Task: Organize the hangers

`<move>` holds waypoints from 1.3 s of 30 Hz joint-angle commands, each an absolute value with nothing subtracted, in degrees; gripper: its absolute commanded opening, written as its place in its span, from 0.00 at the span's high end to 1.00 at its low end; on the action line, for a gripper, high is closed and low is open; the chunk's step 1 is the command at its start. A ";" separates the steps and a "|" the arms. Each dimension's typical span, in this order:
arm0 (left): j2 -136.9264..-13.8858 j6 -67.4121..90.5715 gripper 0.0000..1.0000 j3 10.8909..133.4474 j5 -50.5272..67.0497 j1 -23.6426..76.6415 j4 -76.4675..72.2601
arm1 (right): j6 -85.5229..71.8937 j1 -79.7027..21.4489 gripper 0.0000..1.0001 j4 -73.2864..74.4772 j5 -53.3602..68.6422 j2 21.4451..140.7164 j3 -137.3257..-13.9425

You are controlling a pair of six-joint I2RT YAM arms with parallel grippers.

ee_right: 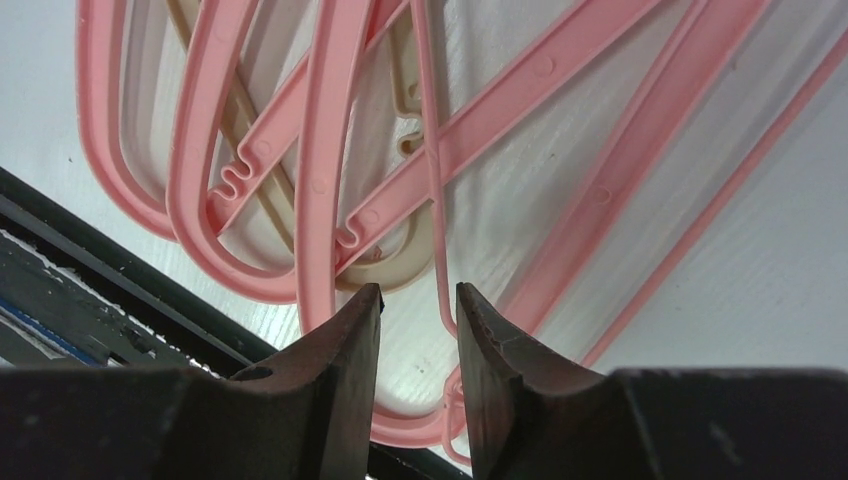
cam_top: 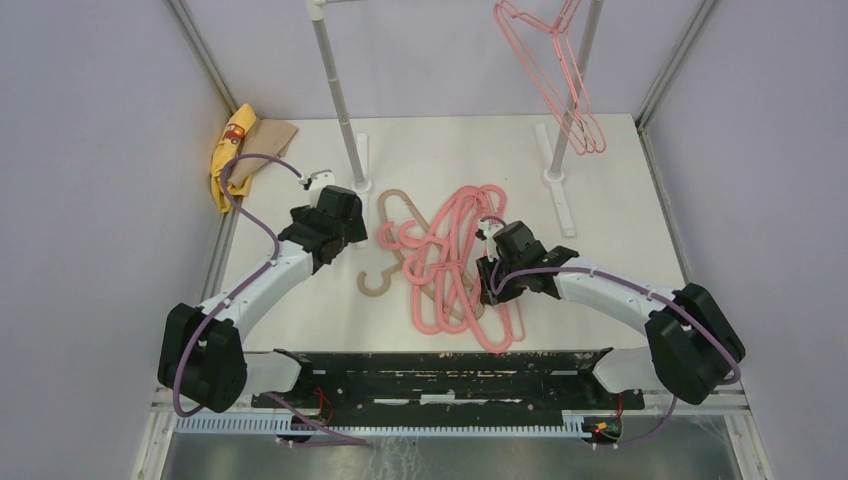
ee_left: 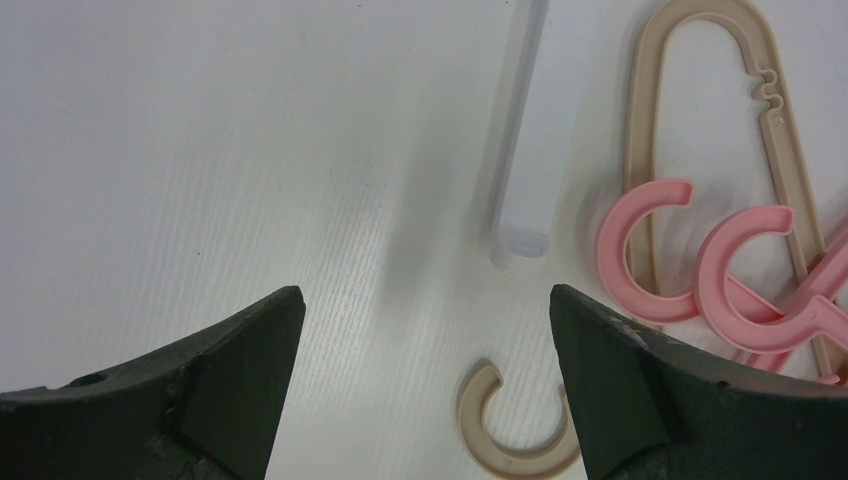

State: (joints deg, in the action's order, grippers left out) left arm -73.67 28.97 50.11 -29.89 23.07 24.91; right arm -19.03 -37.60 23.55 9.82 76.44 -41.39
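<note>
A tangle of pink hangers (cam_top: 450,262) lies mid-table, over a tan hanger (cam_top: 392,210) whose hook (cam_top: 375,283) points toward me. Two thin pink wire hangers (cam_top: 562,85) hang from the rack at the back right. My right gripper (cam_top: 490,283) hovers over the near right part of the pile. In the right wrist view its jaws (ee_right: 420,292) stand a narrow gap apart, and a thin pink wire hanger (ee_right: 432,200) runs down against the right finger. My left gripper (cam_top: 340,215) is wide open and empty left of the pile, above the tan hook (ee_left: 520,440).
Two white rack poles (cam_top: 338,90) (cam_top: 575,90) rise from flat feet (ee_left: 520,150) at the back. A yellow-and-tan cloth (cam_top: 238,148) lies at the back left corner. A black rail (cam_top: 440,365) runs along the near edge, close to the pile's lowest corner.
</note>
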 commanded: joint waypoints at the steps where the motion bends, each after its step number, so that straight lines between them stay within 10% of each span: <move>1: -74.09 29.27 0.01 49.84 -30.85 22.88 22.59 | -18.32 -38.10 0.58 17.92 10.36 78.79 -40.78; 10: -73.79 29.27 0.01 49.43 -30.82 22.92 22.50 | -20.45 -38.93 0.57 15.65 2.43 81.42 -39.38; 18: -73.39 29.35 0.01 49.46 -31.00 22.92 22.50 | -20.67 -39.53 0.99 17.62 3.93 77.21 -40.39; 28: -72.71 29.88 0.01 49.48 -31.03 22.87 22.50 | -29.77 -39.52 0.99 19.25 13.41 65.65 -51.42; 39: -72.01 30.06 0.01 50.08 -31.21 22.85 22.57 | -46.56 -41.96 0.99 -2.43 22.45 80.40 -72.84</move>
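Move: The thin pink hanger's near strand, which the half-open right fingers straddle, lies about 3 cm below that hand and 1 cm ahead. The middle of the thick pink hangers is some 7 cm ahead and 7 cm left of the hand, and the brown hanger's is about 9 cm ahead and 11 cm left. The white stand foot is roughly 19 cm ahead and 15 cm right. From the idle left hand the strand lies around 32 cm right, 17 cm back and 11 cm lower. Down first, by nearly 3 cm with a slight nudge forward, the right hand sets its fingers about the strand of the thin pink hanger and shuts them on it. Then it climbs ever faster, some 25 cm up from that low point while swinging left and somewhat forward over the pile, its left side rolling up by about 40 degrees, fingers kept shut. ##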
